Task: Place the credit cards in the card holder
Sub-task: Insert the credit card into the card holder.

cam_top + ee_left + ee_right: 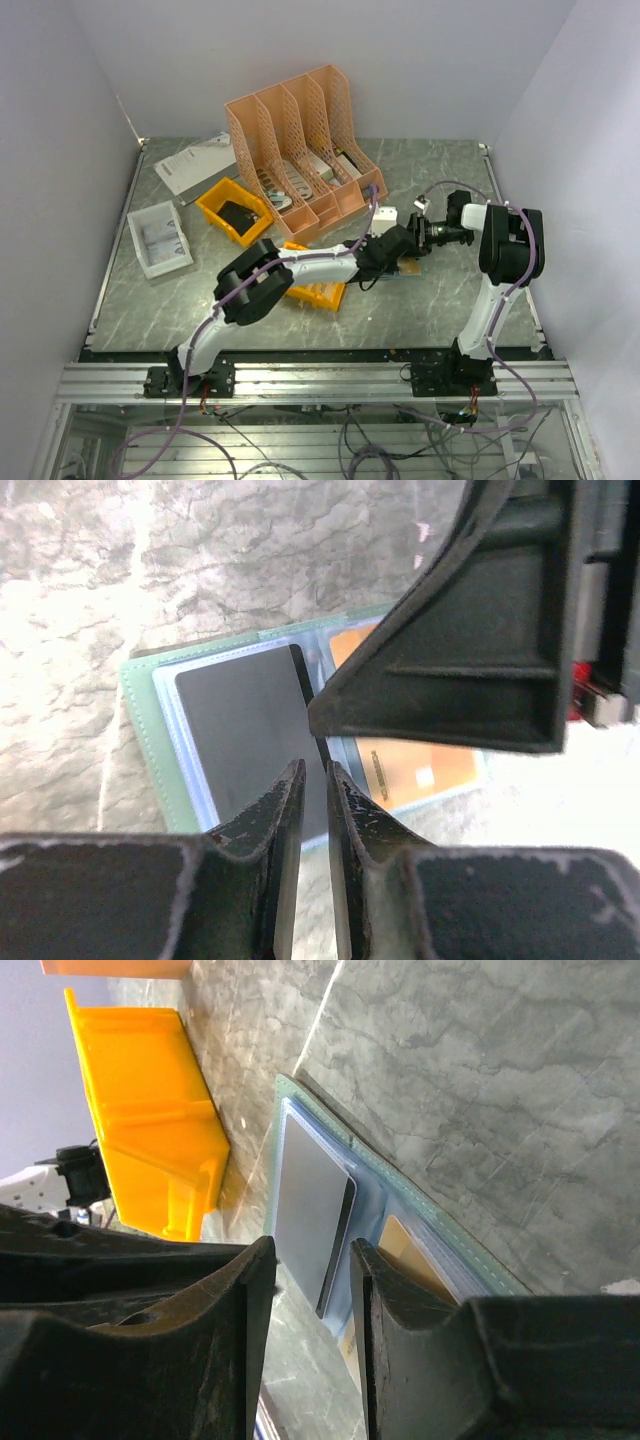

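Note:
The card holder [140, 720] lies open on the table with its grey-green rim and clear pockets showing. On its left page is a dark grey credit card [245, 730], and on the right page a tan-orange card [420, 765]. My left gripper [313, 765] hovers over the holder's near edge, jaws a narrow slit apart with nothing between them. One finger [470, 650] of the right gripper reaches in over the orange card. From the right wrist, the right gripper [312, 1245] stands open above the grey card [310, 1205] and tan card [405, 1250]. Both grippers [395, 250] [418, 237] meet over the holder [410, 268].
A yellow bin [150, 1110] stands just left of the holder, under the left arm [315, 290]. Another yellow bin [235, 210], a peach file rack [300, 150], a white tray [160, 238] and papers [195, 160] sit further back and left.

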Controlling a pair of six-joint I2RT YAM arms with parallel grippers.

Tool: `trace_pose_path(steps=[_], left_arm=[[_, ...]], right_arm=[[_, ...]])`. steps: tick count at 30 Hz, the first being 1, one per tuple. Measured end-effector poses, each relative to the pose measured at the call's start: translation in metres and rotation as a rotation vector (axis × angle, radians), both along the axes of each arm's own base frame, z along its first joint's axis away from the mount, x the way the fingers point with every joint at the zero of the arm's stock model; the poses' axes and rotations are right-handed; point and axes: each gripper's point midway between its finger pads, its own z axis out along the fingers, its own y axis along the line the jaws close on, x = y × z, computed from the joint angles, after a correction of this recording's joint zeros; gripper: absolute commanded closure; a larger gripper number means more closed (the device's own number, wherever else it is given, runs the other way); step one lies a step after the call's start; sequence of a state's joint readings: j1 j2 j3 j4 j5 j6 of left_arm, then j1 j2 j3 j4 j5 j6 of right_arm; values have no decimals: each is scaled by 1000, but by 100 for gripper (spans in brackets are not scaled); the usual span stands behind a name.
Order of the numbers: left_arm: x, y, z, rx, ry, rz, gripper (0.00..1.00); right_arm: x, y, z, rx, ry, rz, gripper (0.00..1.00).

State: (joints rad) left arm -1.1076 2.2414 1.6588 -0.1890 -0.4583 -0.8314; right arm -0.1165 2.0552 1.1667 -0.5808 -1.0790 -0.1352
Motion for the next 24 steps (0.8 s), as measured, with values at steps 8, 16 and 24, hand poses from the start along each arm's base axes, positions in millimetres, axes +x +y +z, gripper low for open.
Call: trace_pose_path(steps=[8,16,24], left_arm=[[-15,21,73,-98,-120,-118,73],[-22,49,120,-132,-238,-181,38],[-4,89,97,-282,-127,-210,22]], right_arm=[[7,-5,23,-35,-118,12,65],[3,-7,61,-80,-365,52,97],[-5,2,64,-187,-543,151,100]])
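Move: The card holder lies open under both nearly touching hands. From the left hand, its middle is about 1 cm ahead, 1 cm to the right and 3 cm below; the black card is 1 cm ahead and 2 cm left, the tan card 1 cm ahead and 5 cm right, and the near orange box about 18 cm left and 6 cm back. From the right hand, the holder's middle is about 2 cm back, 1 cm left and 2 cm below. The left hand lifts away from the black card's inner edge, climbing some 12 cm while drifting left, then swings farther left and sinks a little, about 9 cm left in all, its fingers spreading from a quarter open to wide beside the holder. The right hand rises about 7 cm off the holder's middle and eases down slightly at the end, rolling some 30 degrees about its fingers as they shut empty above the holder. ##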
